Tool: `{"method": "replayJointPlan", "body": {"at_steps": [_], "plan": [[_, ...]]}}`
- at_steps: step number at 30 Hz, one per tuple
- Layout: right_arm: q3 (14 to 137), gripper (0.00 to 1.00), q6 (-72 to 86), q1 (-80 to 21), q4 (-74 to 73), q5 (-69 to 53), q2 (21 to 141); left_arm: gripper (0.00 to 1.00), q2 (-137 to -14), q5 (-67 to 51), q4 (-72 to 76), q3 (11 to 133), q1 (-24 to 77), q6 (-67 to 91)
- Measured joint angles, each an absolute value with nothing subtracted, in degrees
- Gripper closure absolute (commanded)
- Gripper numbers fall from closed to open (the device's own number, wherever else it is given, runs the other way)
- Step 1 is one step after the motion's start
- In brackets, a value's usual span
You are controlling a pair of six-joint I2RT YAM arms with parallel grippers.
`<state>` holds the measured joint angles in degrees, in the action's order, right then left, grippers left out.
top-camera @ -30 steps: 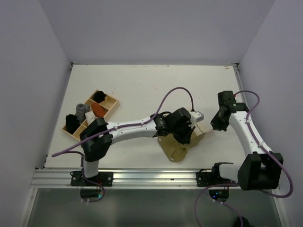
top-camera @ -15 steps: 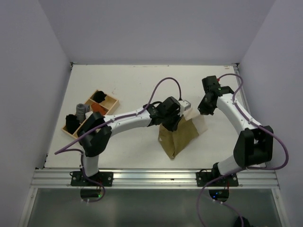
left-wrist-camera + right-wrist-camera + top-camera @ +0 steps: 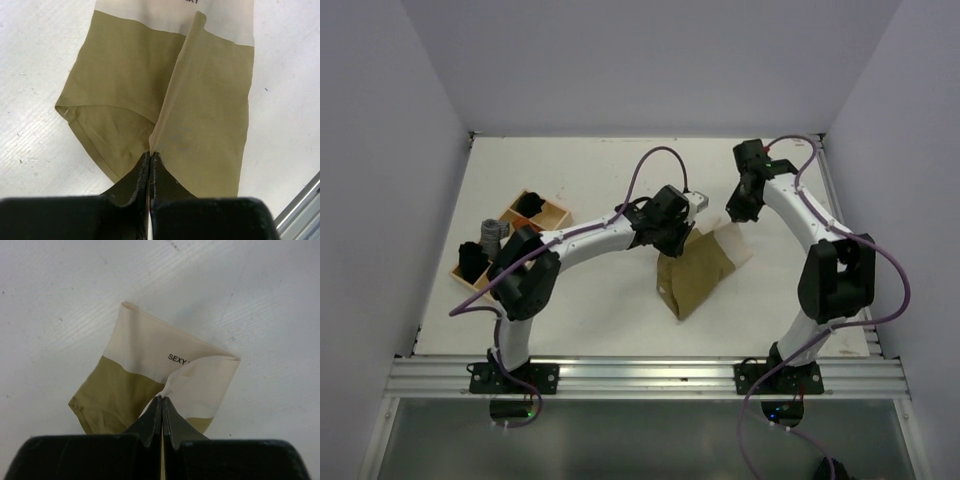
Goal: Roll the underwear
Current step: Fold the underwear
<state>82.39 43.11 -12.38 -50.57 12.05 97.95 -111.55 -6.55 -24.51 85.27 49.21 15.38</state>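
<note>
The underwear (image 3: 695,275) is an olive-khaki garment with a cream waistband, lying mid-table and partly lifted at its far end. My left gripper (image 3: 686,236) is shut on a raised fold of the khaki cloth (image 3: 210,110), pinched at the tips (image 3: 151,153). Just to its right, my right gripper (image 3: 733,216) is shut on the cream waistband (image 3: 145,350), which carries black lettering and peaks up at the tips (image 3: 162,398). The cloth hangs between the two grips and trails toward the table's front.
A wooden compartment tray (image 3: 556,213) stands at the left with dark cloth bundles (image 3: 472,260) and a grey one (image 3: 492,232). Pale walls close in the table on three sides. A metal rail (image 3: 640,375) runs along the front edge.
Both grippers have moved toward the back of the table, still shut, pulling the underwear's far end with them. The cloth now lies further from the front edge and more stretched out.
</note>
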Motion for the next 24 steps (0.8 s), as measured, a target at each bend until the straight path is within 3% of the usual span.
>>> {"method": "replayJointPlan", "body": {"at_steps": [21,24], "plan": [[100.7,1.00,42.4,-13.2,-50.5,7.9,118.4,1.00,-121.9,-6.6,-25.6,92.3,41.5,15.2],[103.2,1.00,42.2,-13.2,-50.2,7.7,121.6,0.93,-124.0,-6.0,-26.0,94.1,40.8,15.2]]}}
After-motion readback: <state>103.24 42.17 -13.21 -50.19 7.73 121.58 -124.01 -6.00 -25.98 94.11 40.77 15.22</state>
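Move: Ahead of each hand is the bare table where its pinched part of the underwear is going: from the left hand about 8 cm forward, 3 cm left and 7 cm down; from the right about 8 cm forward, 4 cm left and 8 cm down. The olive body trails roughly 5 cm behind the left hand and 4 cm to its right. The pale waistband's middle is some 4 cm behind the right hand and 2 cm to its left. Carrying the underwear between them, both hands sweep forward together by about 8 cm, drifting 3 to 4 cm left and sinking some 5 cm towards the table, with the descent steepening at the end. The shut fingers keep their pinch, left on the olive cloth, right by the waistband, drawing the trailing cloth after them; the left hand turns about 10 degrees counter-clockwise. ##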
